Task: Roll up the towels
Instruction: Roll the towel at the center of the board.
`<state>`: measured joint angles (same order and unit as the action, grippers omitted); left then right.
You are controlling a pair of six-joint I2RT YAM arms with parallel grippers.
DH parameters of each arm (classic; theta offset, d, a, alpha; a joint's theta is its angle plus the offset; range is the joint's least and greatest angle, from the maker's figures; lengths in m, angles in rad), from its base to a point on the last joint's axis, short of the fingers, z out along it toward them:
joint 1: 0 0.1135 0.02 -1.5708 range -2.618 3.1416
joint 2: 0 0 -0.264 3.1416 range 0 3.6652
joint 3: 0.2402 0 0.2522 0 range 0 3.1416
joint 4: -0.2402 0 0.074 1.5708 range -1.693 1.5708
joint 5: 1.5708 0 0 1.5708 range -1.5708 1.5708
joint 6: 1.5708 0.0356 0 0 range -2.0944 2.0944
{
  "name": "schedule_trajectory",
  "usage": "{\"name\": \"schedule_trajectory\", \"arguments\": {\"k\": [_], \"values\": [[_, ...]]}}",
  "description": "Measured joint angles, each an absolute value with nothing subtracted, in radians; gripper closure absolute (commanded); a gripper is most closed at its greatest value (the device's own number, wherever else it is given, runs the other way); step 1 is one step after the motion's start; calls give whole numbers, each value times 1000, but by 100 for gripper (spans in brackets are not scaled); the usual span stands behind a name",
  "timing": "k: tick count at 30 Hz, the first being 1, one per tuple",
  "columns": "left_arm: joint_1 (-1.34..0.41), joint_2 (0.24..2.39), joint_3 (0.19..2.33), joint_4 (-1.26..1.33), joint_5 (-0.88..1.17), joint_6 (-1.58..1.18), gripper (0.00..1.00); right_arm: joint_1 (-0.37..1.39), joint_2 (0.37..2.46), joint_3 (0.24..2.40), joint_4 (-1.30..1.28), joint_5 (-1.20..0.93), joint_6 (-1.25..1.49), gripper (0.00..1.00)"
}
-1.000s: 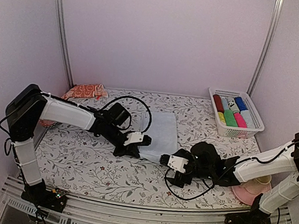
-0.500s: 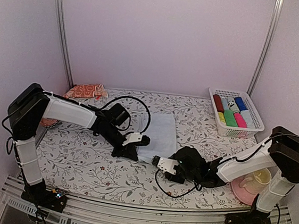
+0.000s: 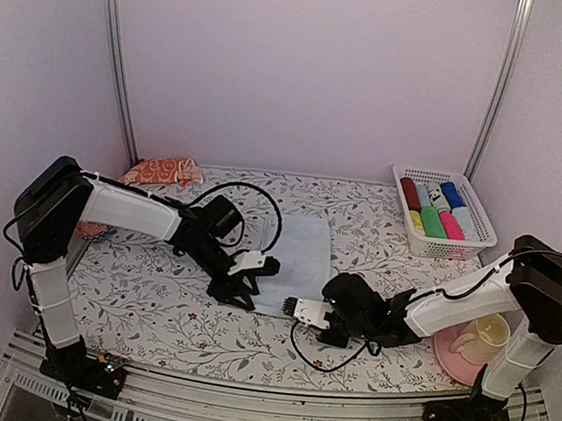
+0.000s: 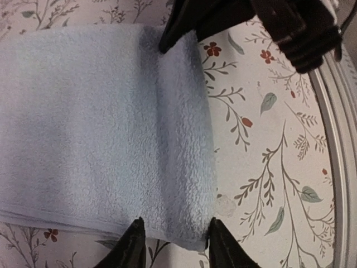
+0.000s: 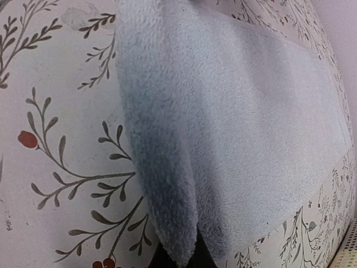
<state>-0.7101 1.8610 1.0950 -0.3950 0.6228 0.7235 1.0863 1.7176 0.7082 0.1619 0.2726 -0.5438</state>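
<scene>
The light blue towel (image 3: 302, 245) lies flat on the floral table, its near edge turned over into a narrow fold (image 4: 184, 139). My left gripper (image 3: 243, 289) stands open at the fold's left end, one dark finger (image 4: 133, 247) on each side of it. At the fold's right end my right gripper (image 3: 303, 311) is shut, and the towel's edge (image 5: 167, 212) is pinched between its mostly hidden jaws. The orange-red towel (image 3: 160, 171) lies crumpled at the back left, away from both grippers.
A white basket (image 3: 477, 216) holding several rolled coloured towels stands at the back right. A pink plate with a cup (image 3: 475, 350) sits at the near right beside the right arm. Metal frame posts rise at the back corners.
My right gripper has come down to the towel's near edge and shut on it. My left gripper has opened and let go of the fold.
</scene>
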Motion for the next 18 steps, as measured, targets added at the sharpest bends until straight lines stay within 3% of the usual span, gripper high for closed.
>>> {"name": "schedule_trajectory", "arguments": {"k": [4, 18], "values": [[-704, 1843, 1075, -406, 601, 737, 35, 1086, 1714, 764, 72, 208, -516, 98], [-696, 1752, 1037, -406, 595, 766, 26, 988, 1731, 953, -234, -49, -440, 98]]}}
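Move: The light blue towel's middle is about 13 cm ahead and 7 cm right of the left gripper, some 4 cm lower; its folded near edge starts at those already parting fingers, its middle about 7 cm right. The right gripper already pinches that edge's right end, with the towel's middle about 13 cm ahead and 6 cm left. The pink plate is roughly 31 cm to this gripper's right and 2 cm back. Keep the right fingers shut on the near right end of the towel and raise it about 2 cm, easing as far left and slightly back, while tipping the fingers some 20 degrees towards straight down; sink a touch at the end. Meanwhile spread the left fingers much wider around the near left corner and draw that hand off it, left and then up. ##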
